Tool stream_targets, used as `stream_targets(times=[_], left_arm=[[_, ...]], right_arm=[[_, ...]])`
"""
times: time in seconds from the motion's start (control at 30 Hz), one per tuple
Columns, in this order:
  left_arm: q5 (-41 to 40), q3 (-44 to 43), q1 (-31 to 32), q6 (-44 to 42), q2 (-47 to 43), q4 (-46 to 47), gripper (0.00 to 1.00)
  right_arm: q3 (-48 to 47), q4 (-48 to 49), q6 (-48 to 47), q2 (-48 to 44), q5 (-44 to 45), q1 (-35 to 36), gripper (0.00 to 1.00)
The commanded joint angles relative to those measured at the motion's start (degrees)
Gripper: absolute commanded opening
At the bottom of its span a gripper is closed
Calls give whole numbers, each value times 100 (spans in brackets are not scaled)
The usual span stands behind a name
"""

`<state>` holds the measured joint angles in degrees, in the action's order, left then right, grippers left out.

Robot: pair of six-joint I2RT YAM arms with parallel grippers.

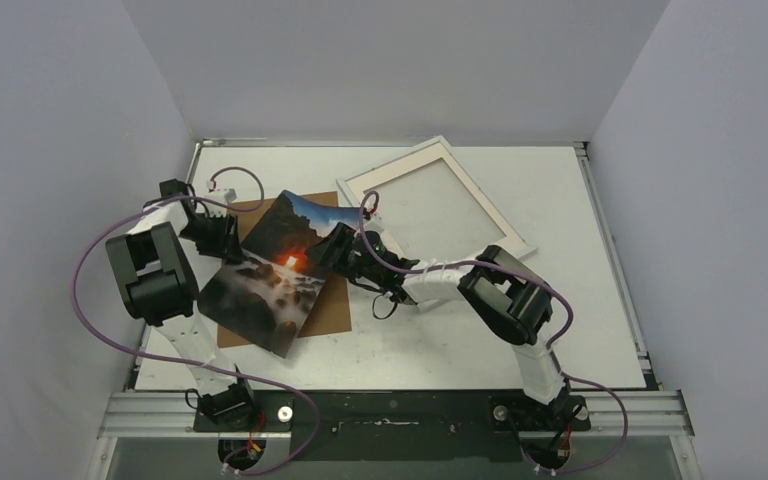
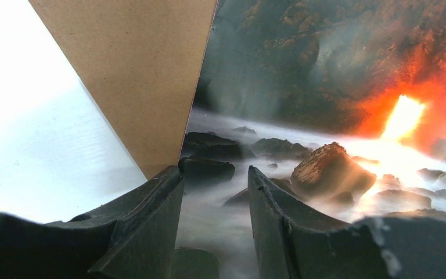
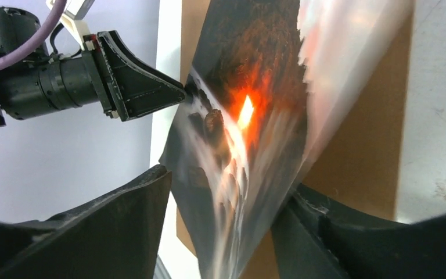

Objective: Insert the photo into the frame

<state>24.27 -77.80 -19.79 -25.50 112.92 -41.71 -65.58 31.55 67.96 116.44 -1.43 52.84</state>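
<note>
The photo (image 1: pixel 275 270), a sunset over dark rocks and misty water, hangs tilted above a brown board (image 1: pixel 332 305). My left gripper (image 1: pixel 227 243) is at its left edge. In the left wrist view its jaws (image 2: pixel 213 170) stand apart, with the photo's face (image 2: pixel 325 116) showing between and beyond them. My right gripper (image 1: pixel 332 245) is at the photo's right edge. Its jaws (image 3: pixel 229 180) are wide apart and the bowed photo (image 3: pixel 238 133) runs edge-on between them. The white frame (image 1: pixel 390 162) lies flat at the back right, apart from both grippers.
The brown board (image 2: pixel 133 70) lies flat on the white table (image 1: pixel 560 300) beneath the photo. Grey walls close in the table on the left, back and right. Purple cables loop beside both arms.
</note>
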Motion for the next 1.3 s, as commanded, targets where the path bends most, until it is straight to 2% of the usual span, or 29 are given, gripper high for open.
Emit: stream_targets(times=[0.0,0.03,0.07,0.1,0.13,0.23,0.4,0.5,0.73,0.83,0.9,1.03,1.27], left_arm=[[-101,211,29,148,-58,-425,44],[-82,220,28,164,-94,-419,45],[-78,241,35,177,-150,-420,45],[-73,247,36,181,-180,-425,45],[-64,254,37,185,-230,-443,46],[-25,223,28,183,-430,-498,51],[48,-378,-28,-3,-856,-984,61],[174,-894,-49,-34,-1189,-1287,72],[559,-2507,-2,237,-1655,-2214,82],[714,-3300,130,359,-1668,-2770,94],[481,-3344,359,471,-1846,-2897,97],[-637,-3391,1268,652,-2179,-3140,96],[-592,-2539,2084,983,-3287,-2339,96]], right_arm=[[-480,-320,84,157,-314,-114,47],[-449,-259,67,147,-295,-116,34],[-427,-267,61,124,-254,-110,15],[-452,-328,21,102,-245,-108,7],[-507,-438,-36,80,-250,-111,6],[-712,-779,-235,-35,-240,-108,5],[-1072,-1362,-470,-335,6,-99,5],[-1287,-1535,-661,-487,92,-98,5],[-2250,-2429,-965,-640,730,-80,5],[-2637,-2724,-1061,-717,1078,-62,5],[-2735,-2894,-995,-780,1259,-68,5],[-2760,-2962,-965,-899,1519,-71,5],[-2649,-2846,-721,-1042,1641,-72,5]])
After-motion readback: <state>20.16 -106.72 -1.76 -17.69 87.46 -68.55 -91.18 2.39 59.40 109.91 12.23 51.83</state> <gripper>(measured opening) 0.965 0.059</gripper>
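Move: The photo lies askew on the brown board, its right-hand edge bowed up between the right hand's half-open fingers; its middle is about 8 cm to that hand's left, 4 cm nearer the base and 5 cm lower. The board's middle is nearly the same spot, some 9 cm below the hand; the frame is about 24 cm to its right, 6 cm farther out, 9 cm down. From the left hand, at the photo's left edge, its middle is some 11 cm right and 3 cm back. The photo's bowed right-hand edge is pinched as the right fingers close; after a slight dip the right hand carries it up about 15 cm and some 6 cm forward, tilting up and turning slightly clockwise. The left hand, resting at the opposite edge, draws back a little, comes free and rises fast nearly 30 cm, opening wide and tilting its fingertips up and forward, then swings right. ##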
